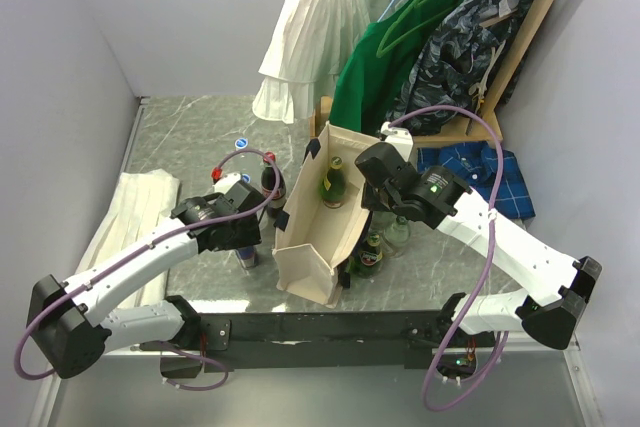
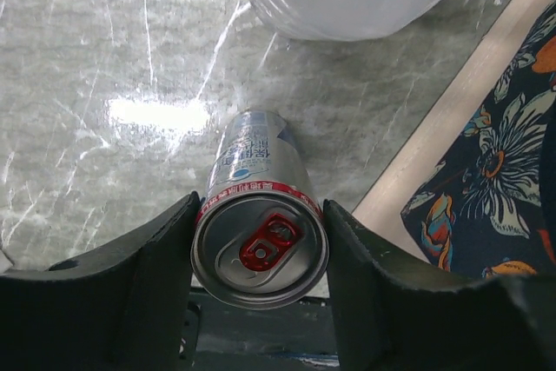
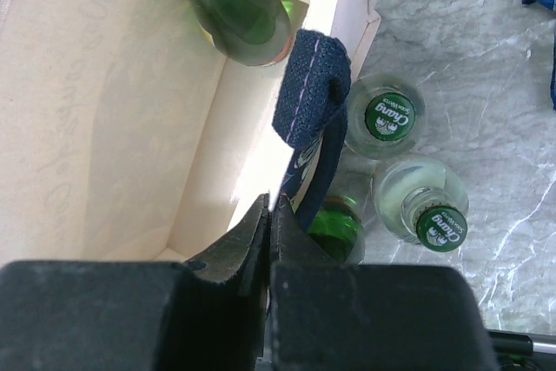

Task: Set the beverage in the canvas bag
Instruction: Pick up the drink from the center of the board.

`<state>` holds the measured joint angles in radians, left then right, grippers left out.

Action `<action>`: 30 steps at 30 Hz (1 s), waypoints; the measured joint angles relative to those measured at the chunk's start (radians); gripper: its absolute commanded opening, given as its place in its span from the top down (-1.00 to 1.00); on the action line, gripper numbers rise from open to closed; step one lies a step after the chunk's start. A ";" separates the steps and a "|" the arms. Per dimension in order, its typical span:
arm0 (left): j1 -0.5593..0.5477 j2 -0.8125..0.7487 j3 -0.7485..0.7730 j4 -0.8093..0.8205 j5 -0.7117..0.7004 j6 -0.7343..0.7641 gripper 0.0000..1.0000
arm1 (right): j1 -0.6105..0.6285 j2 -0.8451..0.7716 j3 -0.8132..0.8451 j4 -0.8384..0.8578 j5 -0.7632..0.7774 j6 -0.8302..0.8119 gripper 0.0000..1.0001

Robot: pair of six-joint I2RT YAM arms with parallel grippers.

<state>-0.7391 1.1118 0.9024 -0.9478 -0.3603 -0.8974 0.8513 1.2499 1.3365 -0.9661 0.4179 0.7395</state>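
A silver beverage can (image 2: 256, 215) with a red tab stands upright on the marble table, left of the canvas bag (image 1: 305, 247). My left gripper (image 2: 259, 249) is shut on the can, one black finger (image 2: 165, 258) pressed to each side of its top. In the top view the can (image 1: 246, 255) sits under that gripper (image 1: 240, 239). The cream bag stands open with a green bottle (image 1: 332, 183) inside. My right gripper (image 3: 272, 215) is shut on the bag's right rim (image 3: 261, 171), beside the navy handle (image 3: 311, 89).
Three bottles (image 3: 387, 115) (image 3: 430, 210) (image 3: 334, 228) stand close against the bag's right side. More bottles (image 1: 270, 179) stand behind my left gripper. A white folded cloth (image 1: 125, 217) lies at the left. Hanging clothes (image 1: 385, 57) and a blue plaid shirt (image 1: 480, 177) fill the back.
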 measured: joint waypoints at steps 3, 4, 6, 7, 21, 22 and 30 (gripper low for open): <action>0.000 0.000 0.000 0.000 0.000 0.002 0.98 | 0.000 0.000 0.000 0.000 0.000 0.000 1.00; 0.000 0.001 0.000 0.000 0.000 0.002 0.98 | 0.000 0.000 0.000 0.000 0.000 0.000 1.00; 0.000 0.002 0.001 -0.002 0.000 0.002 0.98 | 0.000 0.000 0.000 0.000 0.000 0.000 1.00; 0.000 0.002 0.003 -0.006 0.000 0.002 0.98 | 0.000 0.000 0.000 0.000 0.000 0.000 1.00; 0.000 -0.036 0.236 -0.163 -0.003 0.047 0.98 | 0.000 0.000 0.000 -0.003 0.004 0.003 1.00; 0.000 -0.038 0.264 -0.181 -0.006 0.050 0.98 | 0.000 0.000 0.000 -0.005 0.006 0.004 1.00; 0.000 -0.035 0.452 -0.294 -0.060 0.090 0.98 | 0.002 0.000 0.027 -0.073 0.027 0.027 1.00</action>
<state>-0.7391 1.0763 1.3548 -1.2423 -0.4198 -0.8070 0.8532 1.2499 1.3636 -1.0393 0.4454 0.7670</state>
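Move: The left gripper already grips the can. The canvas bag's middle is roughly 20 cm to its right and 9 cm ahead, at about the same height. The near water bottle stands some 9 cm ahead and 2 cm right, the cola bottle about 13 cm ahead and 7 cm right. From the right gripper, shut on the bag's right rim, the bag's middle is about 9 cm left, 2 cm ahead and 10 cm lower; the can is some 28 cm left, 6 cm back and 14 cm lower. Bring the left gripper almost straight up by about 13 cm, keeping its hold on the can's upper end, and let the fingertips tilt some 10 degrees outward and up on the way. Keep the right gripper shut on the bag's rim, easing it about 1 cm to the right only near the end. ##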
